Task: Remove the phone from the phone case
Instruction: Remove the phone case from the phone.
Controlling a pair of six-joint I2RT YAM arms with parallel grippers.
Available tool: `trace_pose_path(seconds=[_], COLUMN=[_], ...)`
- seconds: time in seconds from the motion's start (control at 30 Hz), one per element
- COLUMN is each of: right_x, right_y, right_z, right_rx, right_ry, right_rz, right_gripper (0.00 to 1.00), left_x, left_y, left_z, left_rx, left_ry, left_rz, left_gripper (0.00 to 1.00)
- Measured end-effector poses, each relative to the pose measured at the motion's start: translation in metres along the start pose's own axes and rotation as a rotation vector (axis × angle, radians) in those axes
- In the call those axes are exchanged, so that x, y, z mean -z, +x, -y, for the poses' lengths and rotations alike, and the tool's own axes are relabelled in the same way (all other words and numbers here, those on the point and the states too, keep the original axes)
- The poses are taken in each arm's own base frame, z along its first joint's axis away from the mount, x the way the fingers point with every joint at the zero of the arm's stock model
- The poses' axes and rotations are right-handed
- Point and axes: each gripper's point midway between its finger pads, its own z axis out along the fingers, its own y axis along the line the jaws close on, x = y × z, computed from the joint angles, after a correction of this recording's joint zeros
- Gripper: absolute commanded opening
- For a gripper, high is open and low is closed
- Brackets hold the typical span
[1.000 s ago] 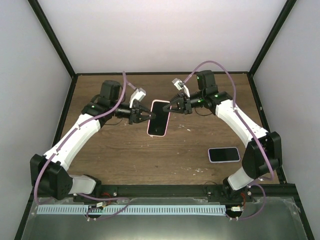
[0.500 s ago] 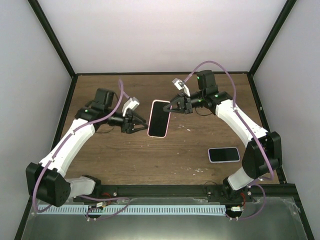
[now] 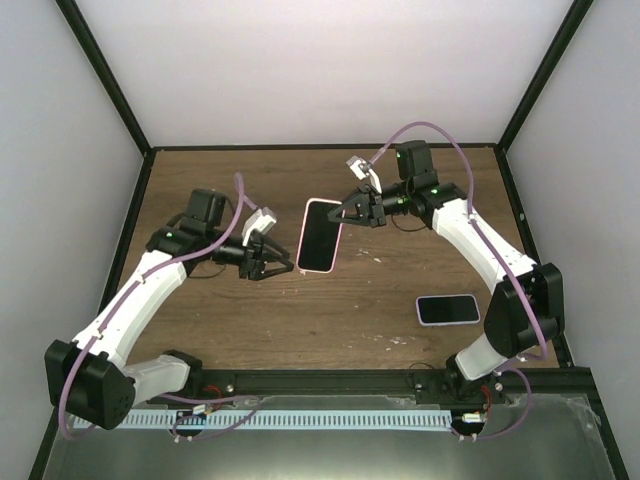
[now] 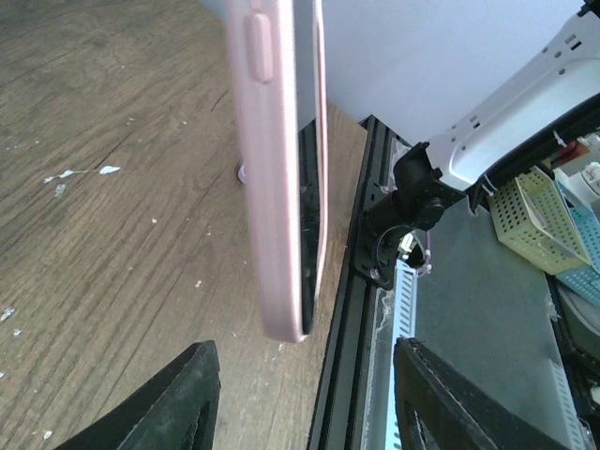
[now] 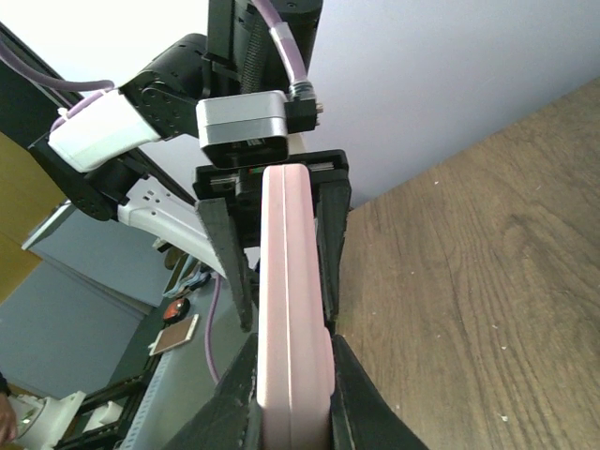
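Observation:
A phone with a dark screen sits in a pink phone case [image 3: 319, 236], held up above the middle of the table. My right gripper [image 3: 346, 209] is shut on the case's upper right edge; in the right wrist view the pink case [image 5: 293, 328] is clamped edge-on between the black fingers [image 5: 230, 412]. My left gripper [image 3: 281, 255] is open and empty, a short way left of the case's lower end. In the left wrist view the case [image 4: 277, 187] stands edge-on ahead of the open fingers [image 4: 183, 398], apart from them.
A second phone with a dark screen and pink rim [image 3: 447, 309] lies flat on the wooden table [image 3: 200, 320] at the right. A black frame rail [image 3: 330, 382] runs along the near edge.
My left gripper has let go of the case and drawn back to the left and toward the near edge. The right gripper keeps holding the case in the same place.

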Motion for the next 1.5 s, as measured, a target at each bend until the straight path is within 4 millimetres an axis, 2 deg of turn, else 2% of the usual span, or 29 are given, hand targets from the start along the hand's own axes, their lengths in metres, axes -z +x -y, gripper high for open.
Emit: trace_pose_path(seconds=[0.27,0.47,0.8,1.13,1.5], right_x=[0.000,0.001,0.001,0.002,0.005], right_y=[0.005,0.006,0.006,0.006,0.005], right_z=[0.007,0.004,0.000,-0.001,-0.003], right_rx=[0.010,0.029,0.047,0.056,0.085], right_ry=[0.038,0.045,0.041,0.031,0.014], right_rz=[-0.006,-0.008,-0.009,-0.007,-0.001], right_gripper=[0.01,0.01,0.01,0.01,0.01], left_x=[-0.012,-0.016,-0.022,-0.024,-0.027], left_y=[0.005,0.005,0.010,0.015,0.010], left_z=[0.002,-0.009,-0.013,-0.018,-0.023], left_rx=[-0.040,-0.053,-0.099,-0.097,-0.065], left_ry=[0.004,-0.029,-0.048,-0.057,-0.078], left_rz=[-0.038,-0.049,-0.067,-0.070,-0.052], left_gripper=[0.47,0.43,0.33,0.32,0.31])
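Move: The phone case, phone still in it, is held screen towards the base by the right fingers near its upper right edge; its middle is some 3 cm to the left of the right hand, 2 cm back and 4 cm below. From the left hand, the case's lower left corner lies about 3 cm to the right, level ahead and at the same height; the case's middle is roughly 7 cm right, 3 cm ahead and 6 cm above. The case's lower left corner is what the left gripper closes in on: the left hand sinks about 3 cm with a smaller shift to its right, its fingers dipping some 5 degrees and narrowing from half open to about a third around that corner, the base-side finger coming up against its screen side. The right hand keeps its pinch on the case, tilting some 5 degrees. ##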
